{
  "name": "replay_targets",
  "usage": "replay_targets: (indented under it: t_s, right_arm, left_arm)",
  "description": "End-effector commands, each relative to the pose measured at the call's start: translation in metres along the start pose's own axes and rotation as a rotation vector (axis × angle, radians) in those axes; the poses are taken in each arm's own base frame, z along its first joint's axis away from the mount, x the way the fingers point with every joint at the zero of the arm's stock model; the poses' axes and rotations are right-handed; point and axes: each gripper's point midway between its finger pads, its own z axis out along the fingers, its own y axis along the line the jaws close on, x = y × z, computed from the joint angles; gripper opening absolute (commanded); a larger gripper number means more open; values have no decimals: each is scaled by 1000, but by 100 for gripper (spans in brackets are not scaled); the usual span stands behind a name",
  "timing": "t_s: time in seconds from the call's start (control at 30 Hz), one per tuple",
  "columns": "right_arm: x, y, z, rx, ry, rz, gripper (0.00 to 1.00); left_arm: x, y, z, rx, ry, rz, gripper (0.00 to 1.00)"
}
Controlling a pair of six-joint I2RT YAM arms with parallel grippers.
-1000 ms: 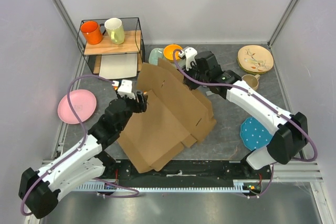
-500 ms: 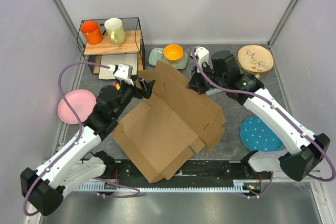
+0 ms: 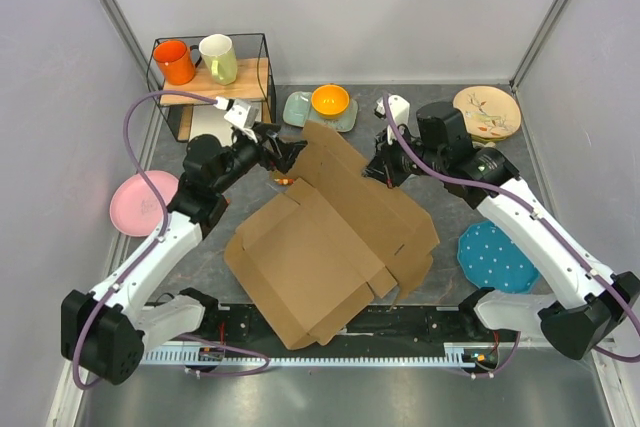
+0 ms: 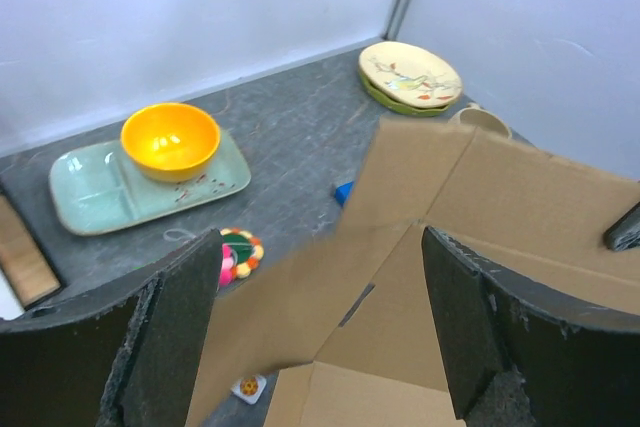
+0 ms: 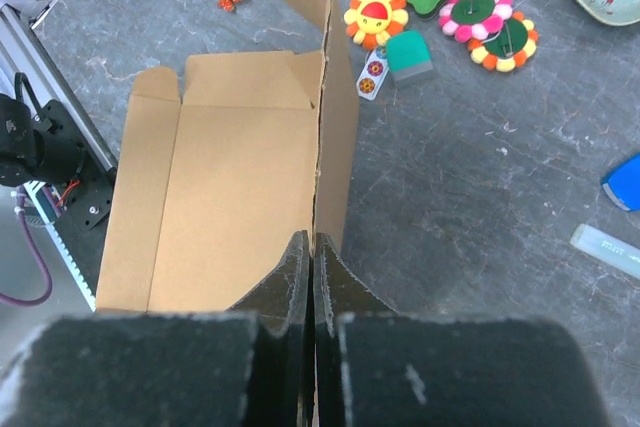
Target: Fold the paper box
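The paper box is a large brown die-cut cardboard sheet lying partly unfolded mid-table, with one panel raised toward the back. My right gripper is shut on that raised panel's thin edge. In the right wrist view the jaws pinch the upright cardboard wall, and the flat part lies to its left. My left gripper is open just behind the box's back left corner, holding nothing. Its dark fingers stand wide apart, with the cardboard in front of them.
A wire shelf with an orange and a cream mug stands at the back left, a white sheet under it. A pink plate, a green tray with an orange bowl, a patterned plate, a blue dotted plate and small toys surround the box.
My left gripper opened wider, came off the box's left side and moved toward the back. My right arm drew the held panel rightward, and the box shifted right and lies flatter.
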Motion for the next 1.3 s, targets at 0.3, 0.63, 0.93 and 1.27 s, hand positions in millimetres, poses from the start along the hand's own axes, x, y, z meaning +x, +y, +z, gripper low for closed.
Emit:
replay_targets:
  t_s: [0.3, 0.63, 0.93, 1.27]
  right_arm:
    - [5, 9, 0, -48, 4, 13, 0]
    - [12, 4, 6, -31, 17, 32, 0]
    - [13, -1, 7, 3, 3, 48, 0]
    - [10, -6, 9, 35, -22, 63, 0]
  left_arm:
    - [-30, -38, 26, 256, -49, 16, 84]
    - [2, -60, 26, 377, 20, -44, 68]
    - [10, -78, 10, 364, -46, -82, 54]
    - [25, -93, 10, 309, -54, -112, 35]
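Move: The small end flap at the left end of the raised panel is just off my open left fingertips, about 4 cm to the right, 1 cm ahead and slightly lower. My right hand's grip on the panel's upper edge sits some 16 cm right of my left hand and 5 cm back; the yellow bowl lies about 15 cm ahead, 7 cm right and well below. From my right hand, that flap is about 12 cm left and 6 cm ahead. I sweep my left hand about 7 cm to the right across the end flap, turning it some 20 degrees clockwise, then draw it back about 5 cm and slightly down, bringing the flap inward while the fingers narrow around its edge without shutting. My right hand keeps its pinch on the panel's upper edge and sinks about 2.5 cm. ##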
